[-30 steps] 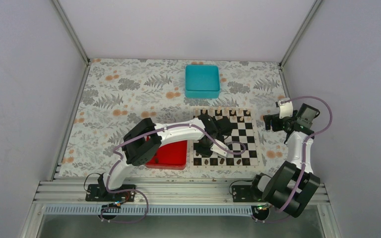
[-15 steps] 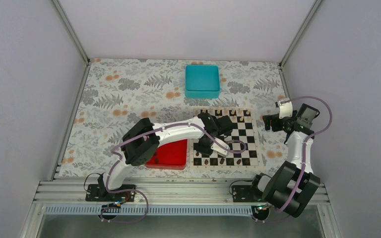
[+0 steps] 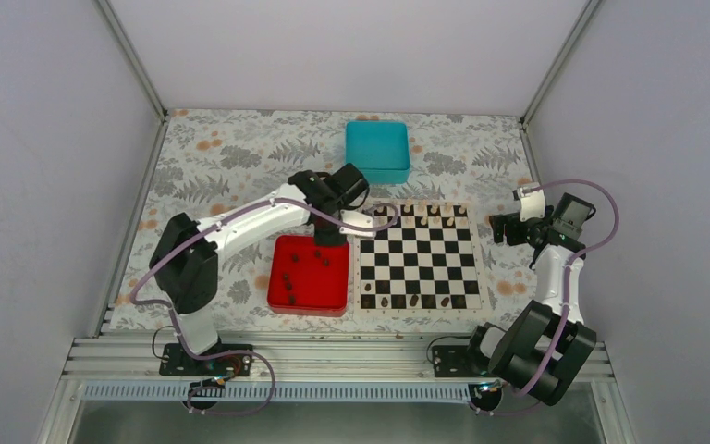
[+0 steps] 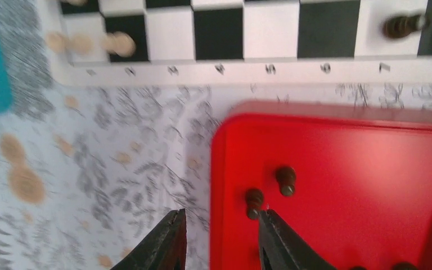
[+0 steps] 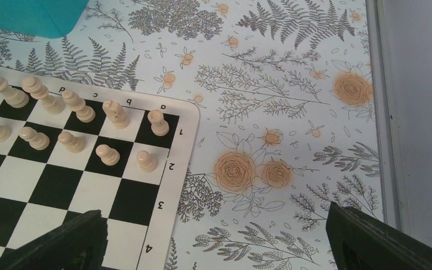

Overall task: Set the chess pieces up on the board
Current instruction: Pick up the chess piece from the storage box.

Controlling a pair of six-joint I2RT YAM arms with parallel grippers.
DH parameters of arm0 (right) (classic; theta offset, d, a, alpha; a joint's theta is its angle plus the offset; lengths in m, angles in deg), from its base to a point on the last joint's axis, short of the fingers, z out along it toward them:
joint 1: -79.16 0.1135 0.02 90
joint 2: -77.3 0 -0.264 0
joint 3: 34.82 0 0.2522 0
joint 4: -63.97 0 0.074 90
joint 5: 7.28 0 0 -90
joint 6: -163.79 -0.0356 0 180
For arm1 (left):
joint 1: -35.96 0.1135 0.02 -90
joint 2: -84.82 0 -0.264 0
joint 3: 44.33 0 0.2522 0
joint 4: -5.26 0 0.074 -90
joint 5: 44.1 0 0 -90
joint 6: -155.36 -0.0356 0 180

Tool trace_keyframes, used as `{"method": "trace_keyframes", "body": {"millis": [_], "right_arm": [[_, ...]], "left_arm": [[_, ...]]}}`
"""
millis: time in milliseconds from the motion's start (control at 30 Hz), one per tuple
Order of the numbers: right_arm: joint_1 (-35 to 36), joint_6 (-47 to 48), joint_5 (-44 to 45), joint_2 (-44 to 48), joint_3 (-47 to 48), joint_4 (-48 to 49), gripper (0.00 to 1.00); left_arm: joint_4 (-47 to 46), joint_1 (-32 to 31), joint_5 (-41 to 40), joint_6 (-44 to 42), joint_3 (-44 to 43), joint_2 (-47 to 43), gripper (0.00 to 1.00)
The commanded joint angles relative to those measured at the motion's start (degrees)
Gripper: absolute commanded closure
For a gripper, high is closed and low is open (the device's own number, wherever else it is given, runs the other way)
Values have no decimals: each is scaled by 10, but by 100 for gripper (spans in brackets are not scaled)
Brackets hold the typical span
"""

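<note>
The board (image 3: pixel 418 268) lies right of centre. A few dark chess pieces (image 3: pixel 413 301) stand on its near row, and one (image 4: pixel 402 25) also shows in the left wrist view. More dark chess pieces (image 3: pixel 322 258) lie in the red tray (image 3: pixel 333 301), two of them (image 4: pixel 253 201) just beyond my left fingertips. My left gripper (image 3: pixel 332 233) (image 4: pixel 221 212) hovers open over the tray's far edge, with nothing between the fingers. My right gripper (image 3: pixel 507 228) (image 5: pixel 215 212) stays wide open and empty, above the cloth beside the board's far right corner.
Cream pieces (image 3: pixel 425 215) (image 5: pixel 70 121) fill the board's two far rows. A teal box (image 3: pixel 377 151) sits behind the board. Floral cloth (image 3: pixel 222 176) covers the table, and white walls close in on three sides.
My left arm has swung off the board's near left squares to the tray's far edge, and its jaws have widened. The right arm has not moved.
</note>
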State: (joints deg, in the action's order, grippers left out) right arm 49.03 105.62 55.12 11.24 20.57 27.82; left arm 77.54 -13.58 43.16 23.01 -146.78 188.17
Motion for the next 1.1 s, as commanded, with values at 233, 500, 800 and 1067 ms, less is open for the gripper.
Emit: {"method": "trace_keyframes", "body": {"millis": [233, 500, 800, 1067], "right_arm": [[-6, 7, -14, -2, 15, -8, 0], [-6, 8, -13, -5, 14, -9, 0], [-6, 9, -14, -12, 15, -7, 0], [-6, 10, -13, -16, 15, -6, 0]], "left_arm": [[-75, 44, 27, 13, 144, -19, 68], [-93, 46, 54, 13, 149, 7, 68], [-92, 46, 74, 11, 153, 32, 72], [-88, 46, 76, 10, 152, 46, 72]]}}
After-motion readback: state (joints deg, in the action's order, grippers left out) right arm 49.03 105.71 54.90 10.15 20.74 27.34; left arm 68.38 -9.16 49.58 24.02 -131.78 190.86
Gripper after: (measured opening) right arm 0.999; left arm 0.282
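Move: The left hand, empty, hangs above the far right corner of the red storage box; the dark chess piece it goes for stands about 11 cm below it, some 2 cm back and 1 cm to its left. A second dark piece stands level with the hand and 3 cm left, a third 1 cm back and 9 cm left. The chessboard's middle is roughly 23 cm right, 1 cm back. From the right hand the piece lies about 46 cm left, 7 cm back, 12 cm below. Down and to the left at first, the left hand quickly sinks about 6 cm while swinging some 5 cm left, then eases back right by 1 to 2 cm as it lowers further towards the dark piece in the box's far right corner, near 9 cm down in all. The wrist tips about 10 degrees, bringing the fingers almost upright, and they stay partly open above the two pieces without closing. ##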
